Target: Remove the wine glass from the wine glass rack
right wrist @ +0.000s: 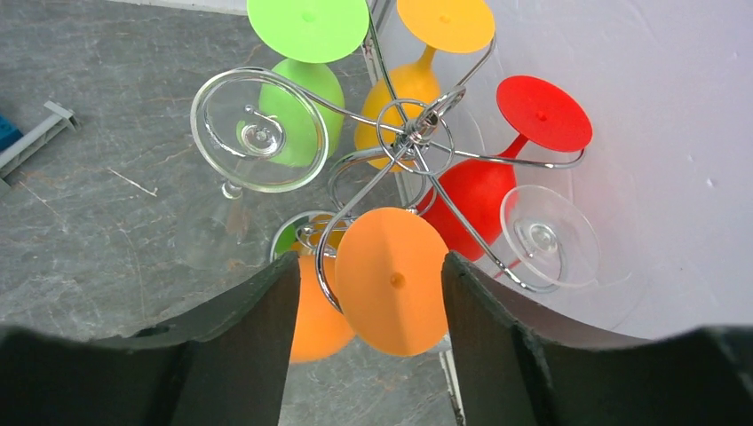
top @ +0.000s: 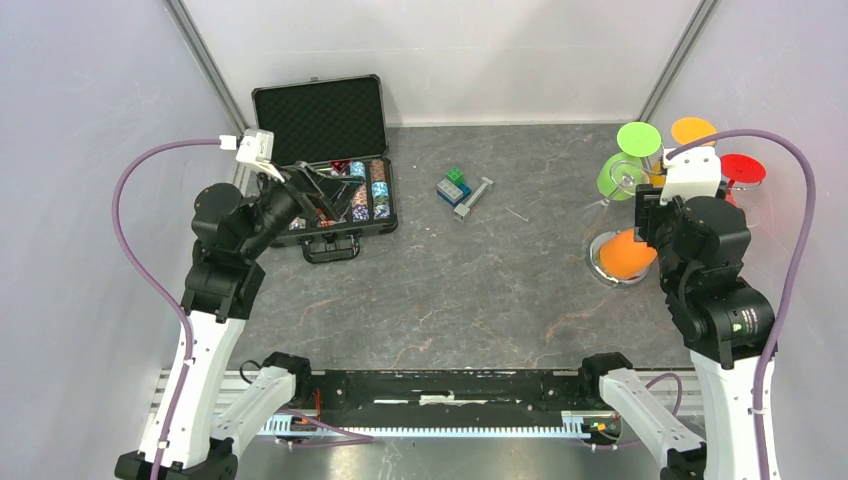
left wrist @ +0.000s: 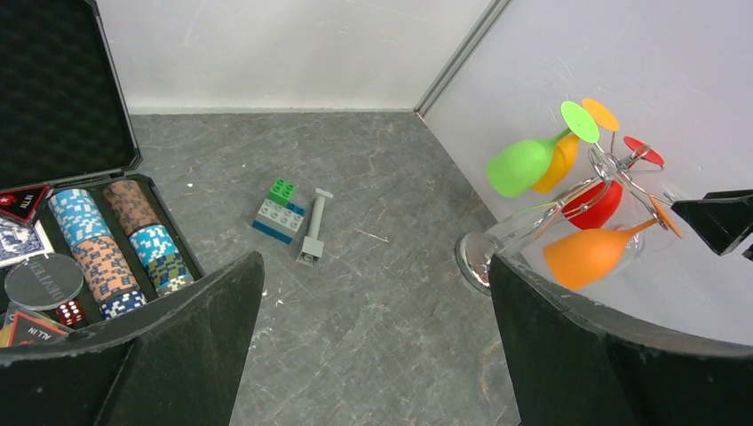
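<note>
The wine glass rack [right wrist: 410, 133] is a silver wire stand at the table's far right, its round base [left wrist: 475, 253] on the grey top. Several glasses hang upside down from its looped arms: green [right wrist: 306, 27], yellow-orange [right wrist: 444, 22], red [right wrist: 542, 111], two clear ones [right wrist: 259, 131] and an orange wine glass [right wrist: 391, 280]. My right gripper [right wrist: 370, 260] is above the rack, open, with a finger on each side of the orange glass's round foot. The right finger is at the foot's edge and a gap shows on the left. My left gripper [left wrist: 375, 266] hangs open and empty over the case at the left.
An open black case [top: 320, 120] with poker chips [left wrist: 115, 244] sits at the back left, under the left arm. Blue and green toy bricks [top: 453, 187] and a grey bar [top: 473, 197] lie mid-table. The right wall [top: 780, 90] stands close behind the rack.
</note>
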Robot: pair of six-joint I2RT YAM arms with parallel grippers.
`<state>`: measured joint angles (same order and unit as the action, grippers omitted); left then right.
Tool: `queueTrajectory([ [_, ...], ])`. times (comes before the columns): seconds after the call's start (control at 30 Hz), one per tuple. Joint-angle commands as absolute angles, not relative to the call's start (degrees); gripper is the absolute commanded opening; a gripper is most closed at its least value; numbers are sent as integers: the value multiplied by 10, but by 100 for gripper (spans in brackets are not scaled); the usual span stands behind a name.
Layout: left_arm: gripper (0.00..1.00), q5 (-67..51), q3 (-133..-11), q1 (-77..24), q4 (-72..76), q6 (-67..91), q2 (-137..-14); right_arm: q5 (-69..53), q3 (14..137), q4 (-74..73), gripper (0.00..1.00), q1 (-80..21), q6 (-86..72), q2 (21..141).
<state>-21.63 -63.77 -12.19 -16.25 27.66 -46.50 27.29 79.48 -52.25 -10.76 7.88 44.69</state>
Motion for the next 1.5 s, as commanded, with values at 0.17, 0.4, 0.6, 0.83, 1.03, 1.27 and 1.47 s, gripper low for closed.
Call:
queueTrajectory([
  [0.17,100,-225,-632,-119,-141,297,-448,293,764,-516,65,-117,77,447],
  [0.4,100,-220,-630,-119,-141,293,-444,335,763,-518,43,-117,65,454],
  [0.6,100,-213,-620,-119,-129,291,-430,341,759,-519,35,-118,66,454],
  [0.83,100,-213,-616,-119,-124,291,-428,365,752,-525,34,-122,71,454],
  [1.03,100,-213,-614,-119,-124,290,-427,397,749,-533,19,-132,84,452],
  [1.27,100,-205,-616,-119,-129,286,-425,400,757,-537,18,-137,110,459],
  [1.47,100,-201,-615,-119,-129,286,-428,388,758,-549,23,-142,144,468],
])
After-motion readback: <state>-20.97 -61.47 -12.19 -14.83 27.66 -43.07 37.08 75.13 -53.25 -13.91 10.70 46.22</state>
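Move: The orange glass's foot lies almost under the right hand, about 3 cm below, 1 cm ahead and 1 cm to its right. At roughly that height, the clear foot stands some 8 cm ahead and 4 cm to the hand's left, the green foot 13 cm straight ahead, the red one 7 cm ahead and 12 cm right. From the left hand the orange foot is about 46 cm right, 4 cm back and 5 cm lower. Down first, the right hand sinks about 2.5 cm onto the orange glass's foot while its part-open fingers close in stages to a narrow gap around the left part of the disc. It then stays low and creeps some 1.5 cm to the right, tipping slightly downward and rolling its left side down 5 to 10 degrees, the fingertips coming to pinch the rim. ##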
